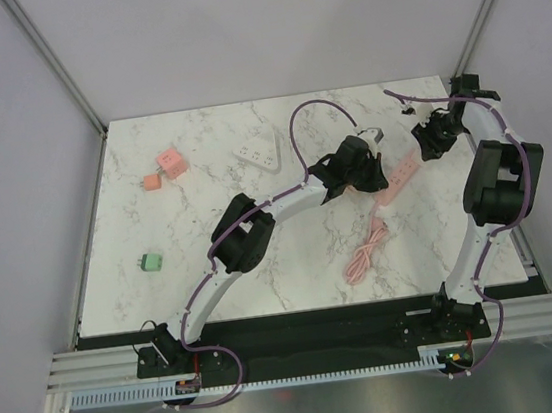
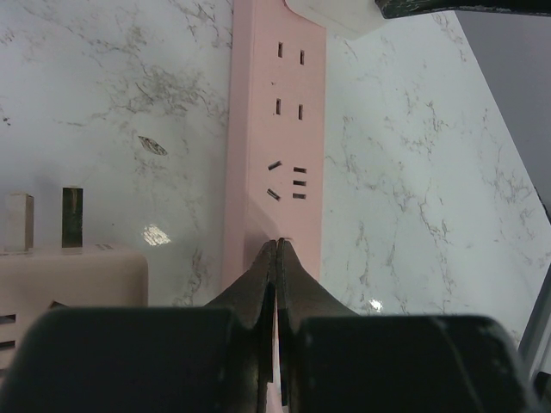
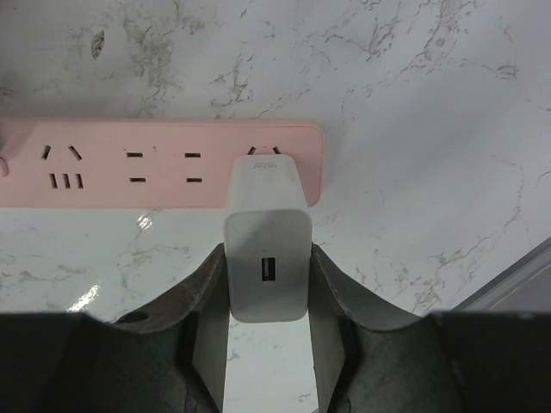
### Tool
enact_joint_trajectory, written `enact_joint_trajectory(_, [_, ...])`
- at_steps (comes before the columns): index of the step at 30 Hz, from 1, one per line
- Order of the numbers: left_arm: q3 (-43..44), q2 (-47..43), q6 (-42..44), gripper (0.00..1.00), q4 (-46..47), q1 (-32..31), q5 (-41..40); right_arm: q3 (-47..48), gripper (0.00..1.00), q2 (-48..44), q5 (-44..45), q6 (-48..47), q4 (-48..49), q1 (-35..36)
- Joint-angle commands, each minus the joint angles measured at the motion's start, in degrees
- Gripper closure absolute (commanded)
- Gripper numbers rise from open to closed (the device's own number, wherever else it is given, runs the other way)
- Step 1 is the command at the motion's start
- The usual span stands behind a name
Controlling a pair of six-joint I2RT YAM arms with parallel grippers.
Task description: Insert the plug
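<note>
The white plug [image 3: 267,194], a charger block with a USB port, is clamped between the fingers of my right gripper [image 3: 267,258], which is shut on it. Its front end sits over the last socket at the right end of the pink power strip [image 3: 129,163], with the socket's slanted slots showing at its edge. In the top view, the right gripper [image 1: 429,137] is at the strip's far end [image 1: 410,165]. My left gripper [image 2: 277,243] is shut with nothing in it, its tips on the near end of the strip [image 2: 275,129]. The plug [image 2: 331,13] shows at the top edge there.
The strip's pink cable [image 1: 365,253] lies coiled nearer the table's front. A pink plug body with two upright prongs [image 2: 69,267] sits left of the left gripper. A white triangular adapter [image 1: 257,153], two pink blocks [image 1: 170,162] and a green block [image 1: 150,262] lie to the left.
</note>
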Motion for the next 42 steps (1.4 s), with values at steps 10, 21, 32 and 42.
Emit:
enact_joint_trajectory(10, [-0.82,0.02,2.76,0.98,-2.12,-0.24,-0.47,-3.94,1.0,7.95,9.08,3.34,1.03,4.54])
enact_joint_trajectory(21, [-2.4,-1.82,2.4,0.96,-2.13,-0.24,-0.91,-6.22,0.89,5.32,3.82,3.87,2.09,4.02])
enact_joint_trajectory(32, [-1.52,-3.32,2.23,0.78,-2.65,-0.24,-1.09,-4.38,0.36,-1.18,-2.25,6.76,6.66,2.0])
enact_joint_trajectory(42, [-1.43,-5.86,5.04,0.56,-4.15,-0.07,-1.0,-1.13,0.25,-5.05,0.99,9.22,8.16,2.08])
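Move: The right gripper still grips the plug over the pink power strip's far end socket, which lies about 1 cm ahead, 1 cm left and 3 cm below; the strip's middle is some 4 cm back and 5 cm left. The shut left fingertips are at the strip's near end, its middle about 4 cm ahead and 4 cm right, 2 cm down. From the left hand, the beige block sits some 4 cm ahead and 7 cm left. Keep the right gripper bearing down on the plug in the end socket, rocking it about 5 degrees left side down and back, while the left fingertips hold still on the strip. Then spread the right fingers off the plug's sides, letting that hand sink and drift left some 1.5 cm around it. Meanwhile open the left fingers nearly halfway over the strip's near end, beginning to lift by half a centimetre. ##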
